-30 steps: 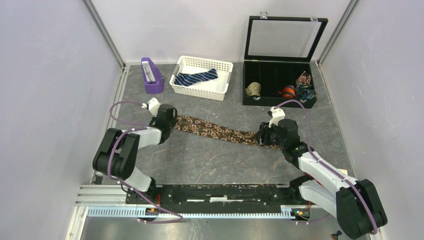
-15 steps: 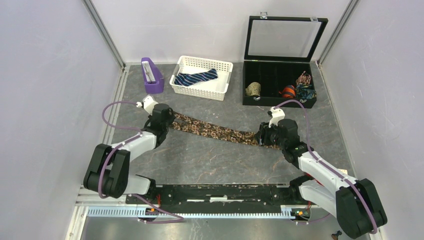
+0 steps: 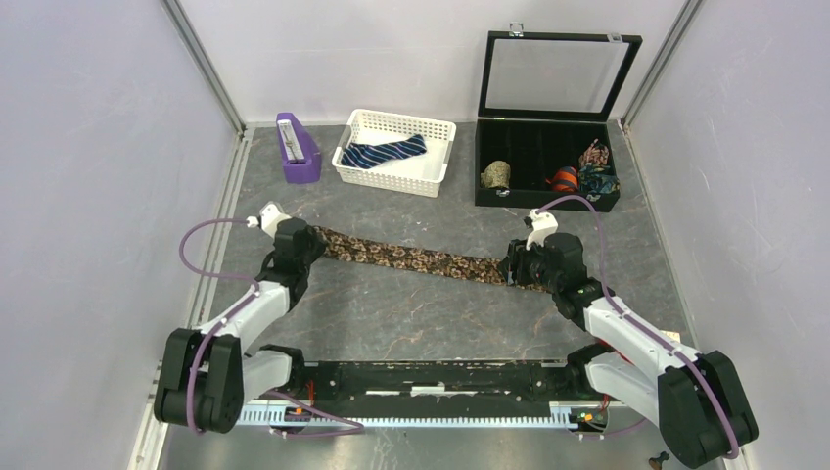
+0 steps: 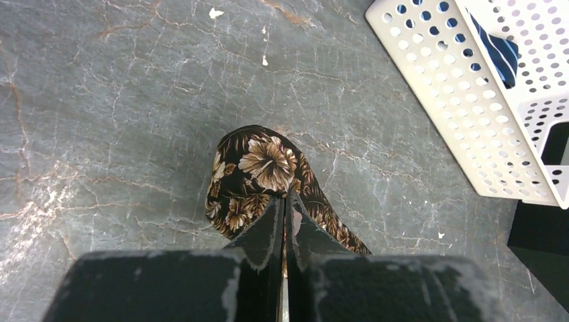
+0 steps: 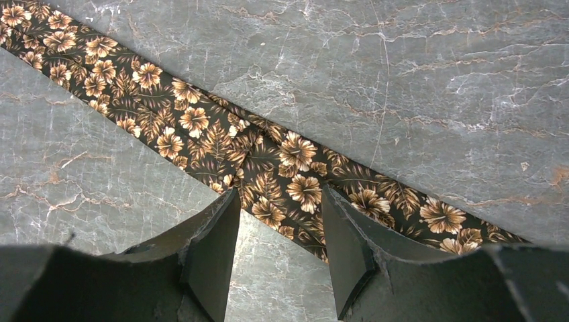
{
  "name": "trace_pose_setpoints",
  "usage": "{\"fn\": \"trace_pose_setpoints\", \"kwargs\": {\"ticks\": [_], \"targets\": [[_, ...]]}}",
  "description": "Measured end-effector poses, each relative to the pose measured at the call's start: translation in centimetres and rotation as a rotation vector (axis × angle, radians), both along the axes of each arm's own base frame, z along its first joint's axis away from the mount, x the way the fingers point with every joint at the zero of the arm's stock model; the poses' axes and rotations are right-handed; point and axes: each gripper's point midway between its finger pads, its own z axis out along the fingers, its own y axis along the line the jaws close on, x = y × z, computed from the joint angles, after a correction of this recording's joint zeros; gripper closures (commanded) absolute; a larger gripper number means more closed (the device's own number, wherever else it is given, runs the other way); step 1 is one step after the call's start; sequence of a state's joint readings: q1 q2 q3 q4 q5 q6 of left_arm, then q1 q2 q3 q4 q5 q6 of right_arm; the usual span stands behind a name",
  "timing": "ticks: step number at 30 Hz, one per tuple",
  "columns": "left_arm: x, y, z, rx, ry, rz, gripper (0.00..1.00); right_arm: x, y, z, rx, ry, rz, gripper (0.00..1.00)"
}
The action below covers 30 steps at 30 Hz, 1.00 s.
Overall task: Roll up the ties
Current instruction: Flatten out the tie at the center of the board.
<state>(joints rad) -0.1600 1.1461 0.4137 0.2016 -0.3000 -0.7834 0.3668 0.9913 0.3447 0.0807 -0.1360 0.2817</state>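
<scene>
A brown tie with tan flowers (image 3: 421, 259) lies stretched in a straight band across the grey table. My left gripper (image 3: 311, 238) is shut on its left end, and in the left wrist view the fabric (image 4: 258, 161) bulges out just past the pinched fingertips (image 4: 283, 198). My right gripper (image 3: 511, 266) is at the tie's right end. It stands open (image 5: 278, 198), low over the band (image 5: 201, 127), which runs slantwise beneath its fingers. A navy tie with pale stripes (image 3: 387, 152) lies in the white basket (image 3: 431, 176).
A black case (image 3: 548, 162) with its lid raised stands at the back right and holds rolled ties (image 3: 497, 174). A purple wedge-shaped object (image 3: 297, 147) sits left of the basket. The basket's corner (image 4: 470, 121) is close to the left gripper. Grey walls enclose three sides.
My left arm has swung left and slightly nearer, drawing the tie's end with it, so the band now lies straighter. The right arm has not moved.
</scene>
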Motion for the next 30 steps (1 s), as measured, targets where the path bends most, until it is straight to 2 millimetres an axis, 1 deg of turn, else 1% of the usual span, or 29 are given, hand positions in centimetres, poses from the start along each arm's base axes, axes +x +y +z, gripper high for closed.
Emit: {"fn": "trace_pose_setpoints", "kwargs": {"ticks": [4,10,14,17,18,19,20,21,22,24,25,27,28,29,30], "targets": [[-0.6,0.2,-0.3,-0.013,0.005,-0.005,0.98,0.0,0.1,0.0,0.003,0.001,0.003,0.45],[-2.1,0.2,-2.0,-0.031,0.036,-0.010,0.98,-0.1,0.2,0.0,0.009,0.002,0.012,0.46],[-3.3,0.5,-3.0,-0.031,0.053,-0.005,0.98,-0.1,0.8,0.3,0.027,-0.003,0.038,0.48],[-3.8,0.8,-3.0,-0.045,0.046,0.012,0.97,-0.3,1.4,0.1,0.034,0.003,0.060,0.48],[-4.0,0.8,-2.9,-0.050,0.043,0.019,0.93,-0.4,1.7,0.1,0.035,0.007,0.070,0.48],[-4.1,1.0,-2.8,-0.051,0.040,0.026,0.83,-0.5,2.0,0.1,0.036,0.011,0.080,0.48],[-4.3,1.1,-2.7,-0.055,0.039,0.034,0.73,-0.5,2.5,0.1,0.038,0.014,0.094,0.48],[-4.5,1.2,-2.7,-0.054,0.041,0.042,0.59,-0.5,2.9,0.2,0.038,0.017,0.108,0.49],[-4.7,1.4,-2.7,-0.053,0.042,0.053,0.47,-0.4,3.5,0.5,0.040,0.017,0.124,0.49],[-5.0,1.8,-2.5,-0.052,0.042,0.075,0.50,-0.1,4.7,0.8,0.042,0.019,0.153,0.49],[-5.2,1.9,-2.4,-0.054,0.042,0.081,0.50,0.1,5.4,1.0,0.043,0.019,0.168,0.49],[-5.6,2.0,-1.9,-0.044,0.053,0.076,0.44,0.6,6.7,1.4,0.046,0.021,0.196,0.50],[-5.7,2.0,-1.3,-0.039,0.052,0.068,0.44,0.9,7.4,1.6,0.046,0.024,0.211,0.50],[-5.7,1.9,-0.7,-0.036,0.045,0.062,0.49,1.3,8.1,1.8,0.045,0.027,0.224,0.50],[-5.7,1.9,0.5,-0.034,0.027,0.055,0.58,1.7,8.8,2.1,0.045,0.027,0.237,0.50]]}}
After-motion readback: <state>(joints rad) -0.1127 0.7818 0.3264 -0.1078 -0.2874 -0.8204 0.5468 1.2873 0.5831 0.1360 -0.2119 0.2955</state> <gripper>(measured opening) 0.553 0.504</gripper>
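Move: The left hand already pinches the left end of the tie above the board; the bare spot for it lies about 6 cm back, 2 cm left and 4 cm lower. The basket stands about 18 cm ahead and 15 cm right, the purple stand 17 cm ahead and 4 cm left. From the right hand, open over the tie's right part, the tie's middle is roughly 15 cm left, 1 cm ahead and 3 cm lower; the box is 20 cm ahead and 7 cm right. Back towards its base, about 6 cm, the left hand draws the pinched tie end while sinking some 3 cm, edging left late on; then the fingers open, let the tie go and rise clear. The right hand, at first still, sweeps about 9 cm left over the tie towards its middle, rising slightly with a little forward, turning some 15 degrees counter-clockwise, fingers staying open. ##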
